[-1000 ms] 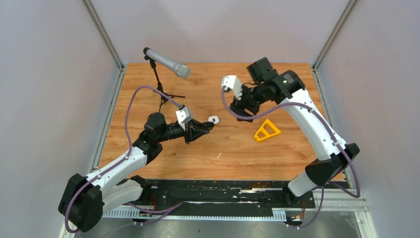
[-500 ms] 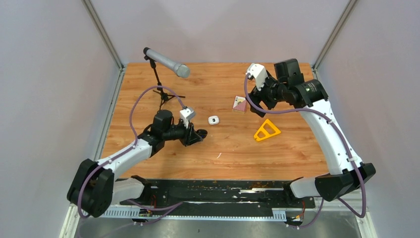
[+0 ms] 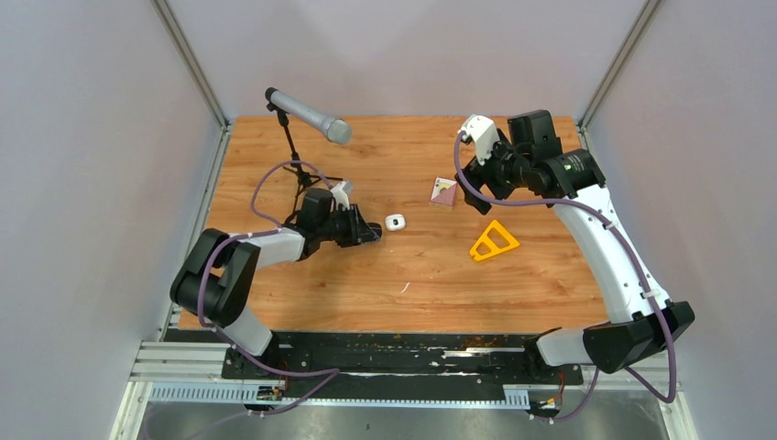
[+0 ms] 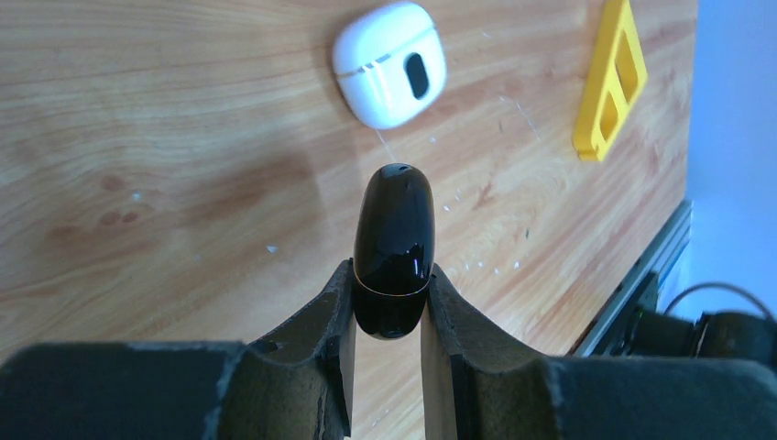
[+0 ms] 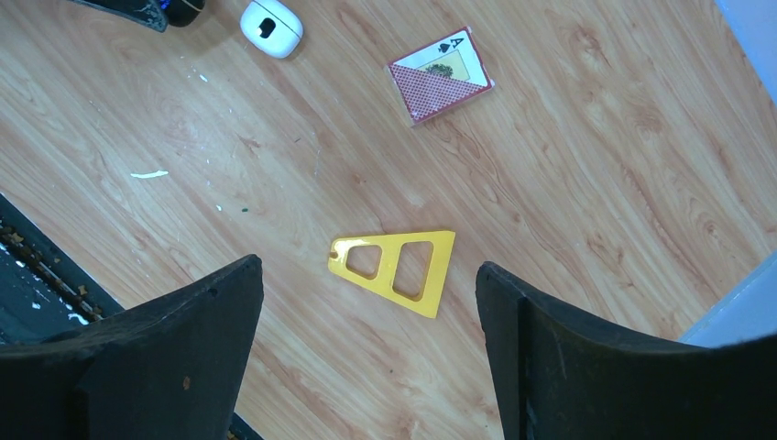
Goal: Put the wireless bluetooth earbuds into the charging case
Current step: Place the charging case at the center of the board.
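My left gripper [image 4: 389,275] is shut on a glossy black oval case [image 4: 394,243] with a thin gold seam, held just above the wood. In the top view the left gripper [image 3: 371,231] is immediately left of a small white charging case [image 3: 395,222]. That closed white case [image 4: 389,62] has a black oval mark and lies a short way beyond the black one. Raised over the back right of the table, my right gripper [image 3: 478,186] is wide open with nothing between its fingers [image 5: 211,302]. The earbuds are out of view.
A pack of playing cards [image 3: 444,191] lies beside the right gripper, and a yellow triangular frame [image 3: 494,241] is below it. A microphone on a tripod stand [image 3: 309,115] is at the back left. A thin white sliver [image 3: 404,288] lies near the front.
The right gripper moved away to the back right, uncovering the playing cards, and opened wider. The left arm came down, keeping its grip on the black case beside the white case.
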Robot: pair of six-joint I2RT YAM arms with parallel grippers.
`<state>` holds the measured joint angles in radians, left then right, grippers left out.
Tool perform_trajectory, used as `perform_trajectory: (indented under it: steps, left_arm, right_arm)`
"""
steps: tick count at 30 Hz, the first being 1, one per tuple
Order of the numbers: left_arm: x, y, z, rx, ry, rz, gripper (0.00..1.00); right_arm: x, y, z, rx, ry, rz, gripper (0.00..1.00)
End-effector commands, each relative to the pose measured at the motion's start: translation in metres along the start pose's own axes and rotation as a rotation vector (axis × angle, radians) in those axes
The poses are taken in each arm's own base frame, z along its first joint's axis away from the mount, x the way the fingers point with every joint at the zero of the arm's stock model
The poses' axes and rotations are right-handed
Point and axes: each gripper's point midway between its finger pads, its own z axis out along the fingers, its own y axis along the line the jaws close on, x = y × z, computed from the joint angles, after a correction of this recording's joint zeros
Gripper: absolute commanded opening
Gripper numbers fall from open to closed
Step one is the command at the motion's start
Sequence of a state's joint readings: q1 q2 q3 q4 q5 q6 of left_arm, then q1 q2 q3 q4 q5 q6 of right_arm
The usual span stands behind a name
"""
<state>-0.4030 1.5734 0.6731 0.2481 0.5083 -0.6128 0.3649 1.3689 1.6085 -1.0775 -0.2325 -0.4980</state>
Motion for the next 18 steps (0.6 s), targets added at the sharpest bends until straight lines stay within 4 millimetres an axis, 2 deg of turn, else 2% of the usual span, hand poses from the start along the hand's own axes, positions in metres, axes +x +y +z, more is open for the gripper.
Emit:
perform_trajectory:
  steps: [1, 5, 11, 18]
  left_arm:
    - [-0.034, 0.007, 0.014, -0.076, -0.108, -0.159, 0.24]
    - [-0.026, 0.024, 0.023, -0.142, -0.081, -0.216, 0.27]
    - [-0.02, 0.035, 0.025, -0.196, -0.055, -0.239, 0.5]
    - [-0.024, 0.043, 0.015, -0.242, -0.047, -0.208, 0.61]
  right_arm:
    - [-0.012, -0.005, -0.01, 0.038, -0.059, 0.009, 0.86]
    - [-0.011, -0.004, -0.009, 0.028, -0.053, 0.003, 0.86]
    - [-0.011, -0.005, -0.006, 0.024, -0.045, -0.006, 0.86]
    - [-0.019, -0.011, 0.004, 0.015, -0.048, -0.004, 0.87]
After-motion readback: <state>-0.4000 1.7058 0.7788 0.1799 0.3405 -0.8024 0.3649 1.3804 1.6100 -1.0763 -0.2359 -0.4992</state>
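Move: My left hand holds the black charging case. Its spot at the board's center lies about 3 cm ahead, 2 cm right and 4 cm below. The white case is 4 cm ahead, 6 cm right of me; the card box, 11 cm ahead, 17 cm right; the microphone stand's foot, 12 cm ahead, 12 cm left. From my idle right hand, that spot is about 24 cm left, 3 cm ahead and 26 cm below. I carry the black case forward and down to the board beside the white case with my left hand, travelling some 3 cm each way while the wrist turns counter-clockwise and tips down by 10 to 15 degrees. As the descent eases off, I open the fingers to a bit over half and let go, then creep about a centimetre farther forward. ##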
